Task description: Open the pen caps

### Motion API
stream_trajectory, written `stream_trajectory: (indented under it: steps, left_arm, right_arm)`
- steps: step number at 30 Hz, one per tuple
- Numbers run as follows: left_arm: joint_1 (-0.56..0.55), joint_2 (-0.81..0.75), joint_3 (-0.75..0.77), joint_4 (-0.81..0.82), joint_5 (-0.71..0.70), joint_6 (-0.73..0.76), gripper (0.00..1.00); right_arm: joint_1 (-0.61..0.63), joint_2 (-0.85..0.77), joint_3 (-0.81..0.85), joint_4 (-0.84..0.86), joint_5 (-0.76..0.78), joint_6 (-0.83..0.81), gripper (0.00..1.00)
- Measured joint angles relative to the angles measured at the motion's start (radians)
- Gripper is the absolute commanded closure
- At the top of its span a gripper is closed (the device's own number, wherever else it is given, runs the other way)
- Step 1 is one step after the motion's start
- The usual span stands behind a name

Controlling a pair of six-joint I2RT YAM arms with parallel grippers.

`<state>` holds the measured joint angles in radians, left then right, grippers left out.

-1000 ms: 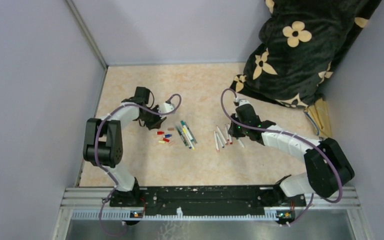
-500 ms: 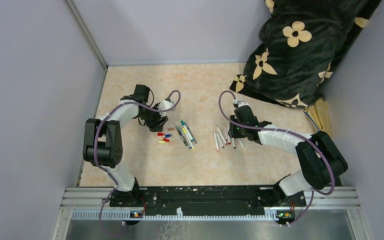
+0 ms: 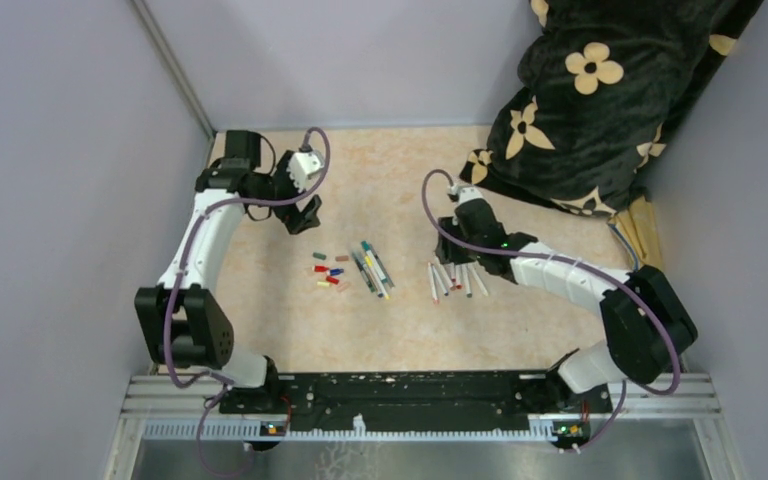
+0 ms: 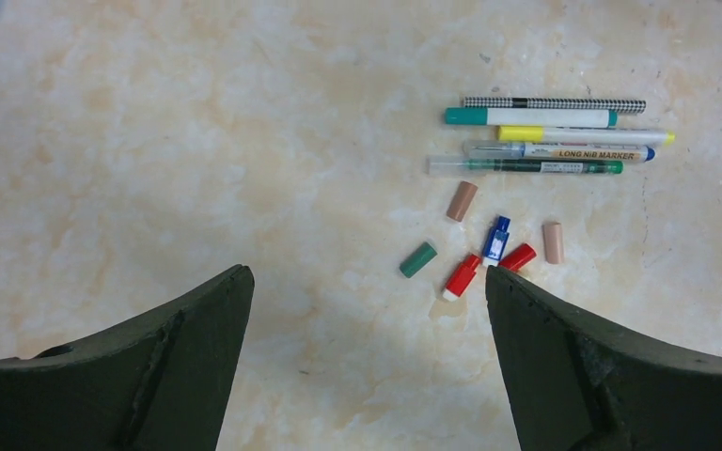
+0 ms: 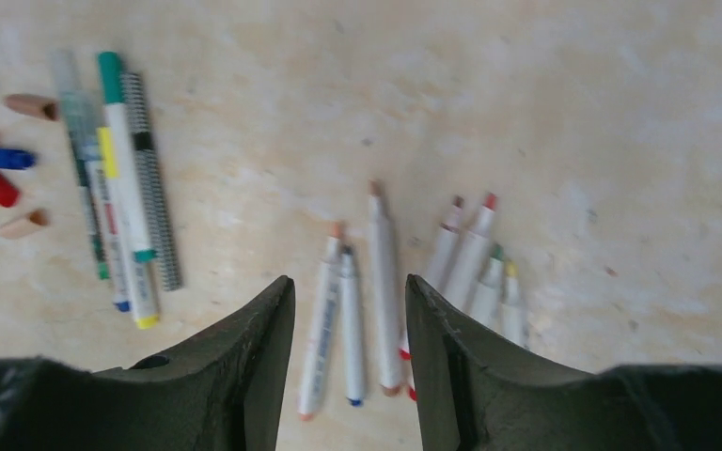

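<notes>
Several loose pen caps (image 4: 463, 275) in red, blue, green and tan lie scattered on the marbled table, seen as a small cluster (image 3: 328, 272) from above. Beside them is a row of capped pens (image 4: 545, 136). My left gripper (image 4: 368, 272) hangs wide open above the table, short of the caps, with nothing in it; from above it (image 3: 298, 217) sits up and left of them. Several white uncapped pens (image 5: 384, 282) lie fanned out under my right gripper (image 5: 349, 280), which is open with nothing gripped. It (image 3: 457, 252) hovers at their far ends.
A dark floral blanket (image 3: 600, 100) is heaped at the back right corner. Grey walls (image 3: 70, 150) close in the left, back and right sides. A metal rail (image 3: 410, 392) with the arm bases runs along the near edge.
My left arm lifted and swung back and left away from the caps, its jaws opening wide. My right gripper opened and shifted slightly up and left over the white pens.
</notes>
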<state>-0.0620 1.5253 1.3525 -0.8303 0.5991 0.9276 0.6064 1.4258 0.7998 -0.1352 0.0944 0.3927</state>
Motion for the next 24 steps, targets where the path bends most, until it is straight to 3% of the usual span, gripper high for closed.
stream_trajectory:
  steps: [5, 12, 24]
  left_arm:
    - [0.061, -0.107, 0.005, 0.011, 0.02, -0.051, 0.01]
    - [0.156, -0.262, -0.101, 0.151, 0.008, -0.143, 0.01]
    - [0.161, -0.256, -0.126, 0.127, 0.096, -0.146, 0.01]
  right_arm:
    - [0.131, 0.138, 0.168, 0.016, 0.002, -0.027, 0.61]
    - [0.248, 0.351, 0.305, 0.016, -0.005, -0.064, 0.74]
    - [0.29, 0.451, 0.335, 0.019, -0.01, -0.076, 0.73]
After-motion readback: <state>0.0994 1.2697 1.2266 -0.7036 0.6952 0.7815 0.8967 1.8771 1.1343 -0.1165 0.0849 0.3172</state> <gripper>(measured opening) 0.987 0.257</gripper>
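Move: The houndstooth pen's middle lies about 17 cm to the left and 3 cm ahead of my right hand, some 6 cm lower. The teal marker is just beyond it, 19 cm left and 4 cm ahead; the yellow marker is 19 cm left and level. The brown-tipped marker lies nearly beneath me, 2 cm left and 1 cm ahead. From my left hand the houndstooth pen is about 15 cm right, 5 cm back and 16 cm below. I swing my empty right hand about 14 cm left, off the uncapped markers to the near end of the houndstooth pen, rising slightly first, then sinking to 5 cm below my start while turning some 20 degrees counter-clockwise and narrowing my fingers; there I hover. My empty left hand climbs away from the caps and leftward, then eases back slightly. ##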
